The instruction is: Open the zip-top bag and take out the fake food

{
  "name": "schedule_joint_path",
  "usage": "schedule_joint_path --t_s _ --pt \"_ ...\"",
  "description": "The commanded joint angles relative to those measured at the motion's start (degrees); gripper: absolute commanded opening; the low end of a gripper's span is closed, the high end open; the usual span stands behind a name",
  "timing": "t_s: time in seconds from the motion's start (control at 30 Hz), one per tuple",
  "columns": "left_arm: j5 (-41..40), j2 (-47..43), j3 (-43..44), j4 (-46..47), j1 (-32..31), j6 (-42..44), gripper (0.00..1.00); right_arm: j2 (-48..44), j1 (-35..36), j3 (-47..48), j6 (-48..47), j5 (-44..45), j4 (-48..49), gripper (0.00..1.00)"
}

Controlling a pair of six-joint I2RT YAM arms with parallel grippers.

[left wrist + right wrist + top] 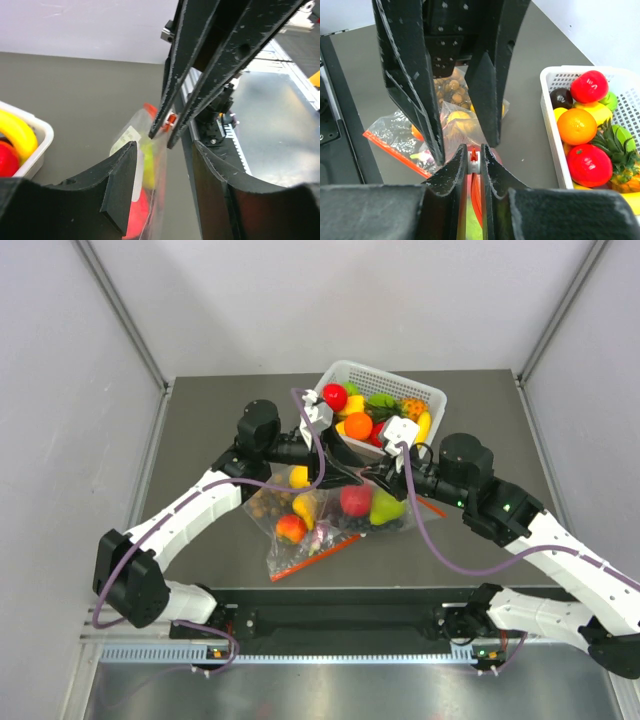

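Observation:
The zip-top bag (pixel 372 523) hangs from my right gripper over the table's centre with a red apple (pixel 355 500), a light-green pear (pixel 387 507) and dark grapes (pixel 403 525) inside. Both grippers meet at its top edge. My right gripper (pixel 473 147) is shut on the bag's white-and-orange zip slider (pixel 481 158), with the orange zip strip (pixel 480 195) running back between its fingers. My left gripper (pixel 162 150) is open, its jaws standing either side of the bag's clear edge (pixel 159 170). In the left wrist view the pear (pixel 146 157) and apple (pixel 136 215) show through the plastic.
A second clear bag (pixel 290 520) with lemon, nuts and a red-yellow apple lies just to the left, touching the first; it also shows in the right wrist view (pixel 447 107). A white basket (pixel 432 393) full of fruit stands behind, close to both wrists.

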Motion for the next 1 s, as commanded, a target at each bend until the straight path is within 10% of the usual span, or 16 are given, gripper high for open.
schedule_joint_path --t_s 0.0,0.43,0.67,0.8,0.97 --pt "-5.3 -1.83 2.11 -5.32 -0.82 6.86 0.53 -0.64 -0.55 3.23 0.52 -2.11 2.38 0.0" --pt "-10.67 -0.17 2.72 -5.59 -3.46 8.53 0.47 -1.17 -0.64 3.31 1.05 -4.04 2.12 0.0" --pt "-8.92 0.63 1.67 2.31 -3.64 4.41 0.31 -1.52 -0.64 2.79 0.96 -3.69 0.98 0.0" --pt "-7.16 0.36 0.0 8.47 -3.64 1.24 0.0 -1.78 -0.73 2.08 0.96 -3.17 0.45 0.0" --pt "-6.98 -0.25 -0.26 10.76 -3.64 -0.25 0.0 -2.92 -0.82 0.33 0.7 -1.15 -0.78 0.0"
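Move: The left hand hangs half open beside the raised bag. The strip of bag mouth it is after, next to the white zip slider, lies about 2 cm to its right and 1 cm lower. The red apple in the hanging bag is straight below this hand, about 15 cm down; the green pear is some 6 cm right, 1 cm back and 16 cm down. The right hand already pinches the slider, and that strip sits 1 cm forward and 1 cm left of it. The left hand dips about 2 cm and swings a little forward, then works to its right, just under 2 cm in all, towards the right fingertips, rising again as its half-open fingers close fully on the clear edge of the bag mouth beside the slider. The right hand stays almost where it was, shut on the slider and holding the bag up for the left to grip against. ##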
